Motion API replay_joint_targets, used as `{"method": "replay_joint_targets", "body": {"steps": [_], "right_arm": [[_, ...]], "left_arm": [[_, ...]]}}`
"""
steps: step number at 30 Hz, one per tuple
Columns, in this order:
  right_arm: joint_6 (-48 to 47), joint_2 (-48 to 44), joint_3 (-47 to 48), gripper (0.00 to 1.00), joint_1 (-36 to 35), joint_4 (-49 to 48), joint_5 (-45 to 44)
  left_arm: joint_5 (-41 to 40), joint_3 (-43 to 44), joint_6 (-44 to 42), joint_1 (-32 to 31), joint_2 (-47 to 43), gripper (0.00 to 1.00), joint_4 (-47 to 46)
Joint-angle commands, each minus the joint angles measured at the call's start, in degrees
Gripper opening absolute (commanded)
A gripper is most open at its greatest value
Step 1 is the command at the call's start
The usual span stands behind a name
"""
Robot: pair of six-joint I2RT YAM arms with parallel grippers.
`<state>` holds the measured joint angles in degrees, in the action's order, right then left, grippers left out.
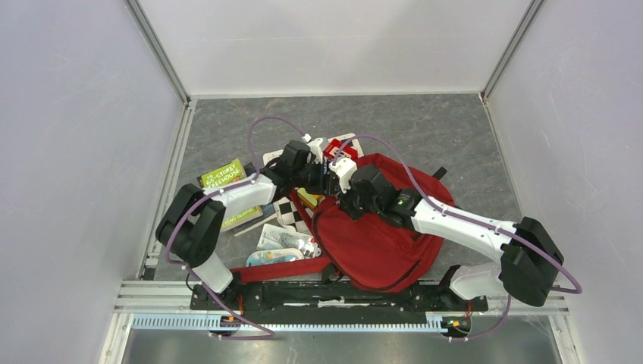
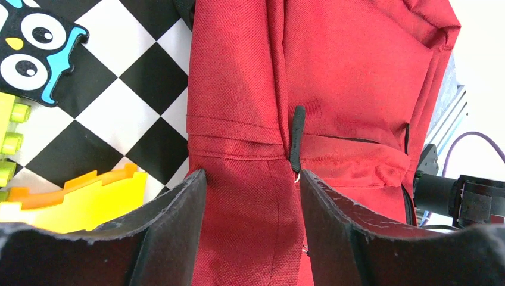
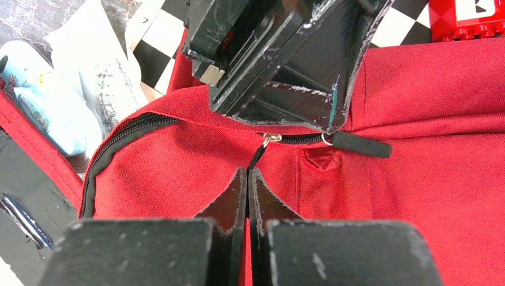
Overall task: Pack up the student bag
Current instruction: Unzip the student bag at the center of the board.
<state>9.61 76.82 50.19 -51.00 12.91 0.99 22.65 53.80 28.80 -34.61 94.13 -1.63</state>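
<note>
The student bag (image 1: 379, 243) lies flat in the middle of the table, red, with its black zipper (image 3: 119, 140) running down the left side and along the front edge. My left gripper (image 2: 253, 174) stands open astride a ridge of the bag's red fabric (image 2: 333, 71), just below a black zipper pull (image 2: 296, 138). The right wrist view shows the left gripper's fingers (image 3: 286, 101) pressing down at the zipper line, beside a second black pull tab (image 3: 360, 145). My right gripper (image 3: 248, 170) is shut on the thin black pull that hangs from the slider (image 3: 271, 138). Both grippers meet at the bag's upper left (image 1: 330, 186).
Left of the bag lie a black-and-white chequered board (image 2: 89, 107), an owl card (image 2: 33, 50), a yellow plastic toy (image 2: 77, 202), a green book (image 1: 225, 176) and a light blue pouch (image 1: 277, 256). A red block (image 1: 334, 152) sits behind the grippers. White walls enclose the table.
</note>
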Motion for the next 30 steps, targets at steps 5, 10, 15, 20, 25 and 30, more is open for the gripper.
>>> {"method": "replay_joint_targets", "body": {"steps": [5, 10, 15, 20, 25, 30], "right_arm": [[0.1, -1.3, -0.3, 0.0, -0.4, -2.4, -0.6], [0.6, -1.4, -0.5, 0.0, -0.4, -3.3, -0.6], [0.7, -0.9, -0.8, 0.0, -0.4, -3.5, -0.6], [1.6, -1.1, -1.0, 0.0, -0.4, -3.9, -0.6], [3.8, -1.2, -2.1, 0.0, -0.7, -7.3, 1.8], [5.2, 0.0, -2.1, 0.0, -2.4, -9.5, 2.6]], "left_arm": [[1.1, 3.9, -2.8, -0.9, 2.4, 0.55, 1.4], [1.5, 4.8, -3.1, -1.2, 3.5, 0.48, 3.0], [2.8, 5.5, -2.0, -1.3, 4.4, 0.2, 3.2], [3.7, 7.1, 0.2, -1.3, 5.1, 0.02, 4.3], [4.2, 9.4, 3.0, -1.3, 7.8, 0.02, 6.9], [4.3, 10.2, 6.4, -1.2, 10.6, 0.02, 6.8]]}}
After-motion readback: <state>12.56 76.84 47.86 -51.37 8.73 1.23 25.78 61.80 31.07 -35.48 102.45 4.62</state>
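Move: The left hand's open fingers already straddle the red bag's fabric edge beside the zip, its pinching spot about 1 cm to the right and 1 cm lower. The loose black zip pull is level with the left hand and some 3 cm to its right, the yellow block about 6 cm to its left, and the red block roughly 10 cm ahead and 4 cm right. From the right hand, the fabric edge is about 7 cm ahead and 2 cm left, slightly lower. The left hand eases down and a little right, about 1 cm each way, while its fingers close from well open to shut, pinching the bag's fabric edge just short of the loose black pull; still shut, it then carries on another centimetre right and slightly down, tipping about 8 degrees. Meanwhile the right hand keeps its shut grip on the cord of the other zip slider as an anchor, nearly still until a slight drift to the left at the end. ##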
